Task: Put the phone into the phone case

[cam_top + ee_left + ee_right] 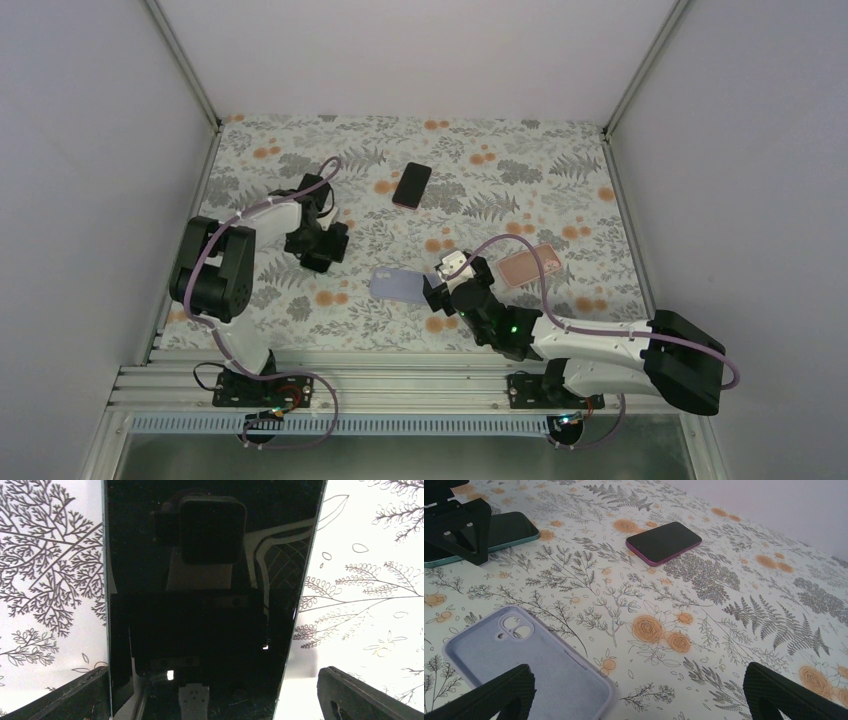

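A dark phone (210, 580) with a teal rim lies screen up on the flowered cloth, filling the left wrist view. My left gripper (212, 697) is open and low over it, one finger on each side, the right finger apart from the phone's edge. In the right wrist view that teal phone (506, 527) shows far left under the left gripper (459, 527). A lavender phone case (529, 667) lies hollow side up. My right gripper (636, 697) is open just above the case's corner, holding nothing. From above, the left gripper (320, 243) is at mid left and the right gripper (443, 285) beside the lavender case (397, 286).
A second black phone (411, 185) with a magenta rim lies farther back at the centre, also visible as the magenta-rimmed phone (664, 542). A pinkish-orange case (528, 266) lies right of the right gripper. White walls close the back and both sides.
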`<state>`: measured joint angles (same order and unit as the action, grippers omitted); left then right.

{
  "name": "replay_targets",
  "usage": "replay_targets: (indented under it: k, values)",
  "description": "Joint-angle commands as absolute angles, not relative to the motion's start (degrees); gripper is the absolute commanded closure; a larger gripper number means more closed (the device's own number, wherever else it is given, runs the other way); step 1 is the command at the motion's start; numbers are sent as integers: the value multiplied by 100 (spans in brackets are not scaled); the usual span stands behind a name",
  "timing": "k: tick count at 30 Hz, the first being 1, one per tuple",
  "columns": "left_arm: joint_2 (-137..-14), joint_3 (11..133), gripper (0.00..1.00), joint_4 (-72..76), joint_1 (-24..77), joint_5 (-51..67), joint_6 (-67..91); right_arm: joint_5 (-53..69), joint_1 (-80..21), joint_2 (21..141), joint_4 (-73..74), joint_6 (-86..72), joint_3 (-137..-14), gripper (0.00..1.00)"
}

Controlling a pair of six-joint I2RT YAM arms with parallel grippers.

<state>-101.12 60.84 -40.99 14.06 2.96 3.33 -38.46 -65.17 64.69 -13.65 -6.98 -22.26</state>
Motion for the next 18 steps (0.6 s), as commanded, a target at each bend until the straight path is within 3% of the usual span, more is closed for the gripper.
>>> replay_targets:
  k: [1, 9, 18]
  values:
    - [-10330, 6041, 0, -4222, 1568, 259, 257, -4052, -6505, 6470, -1437, -872, -2328, 1]
    - [-10521, 6048, 6, -4252, 1687, 51, 324, -4043, -6504, 6490, -1403, -895, -2355, 1]
    - [-10401, 5999, 28, -4115, 1770, 0, 318, -3675, -6491, 6136, -1247, -986, -2303, 1]
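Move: The green-edged phone lies between my open left fingers, its middle about 1 cm to the left of the hand point and 1 cm below it, its long side running mostly forward. From this hand, the lilac phone case lies some 18 cm right and 10 cm back, and the purple-edged phone about 20 cm right and 14 cm ahead. From my right hand, the green-edged phone is roughly 26 cm left, 9 cm ahead and 12 cm down. I close my left fingers from wide open to about three quarters, pinching the green-edged phone by its two long edges. The left finger, already at the phone's left edge, nudges it across until the right finger meets the other edge. Meanwhile the hand, pointing down, eases only about half a centimetre to the right and a touch lower. ##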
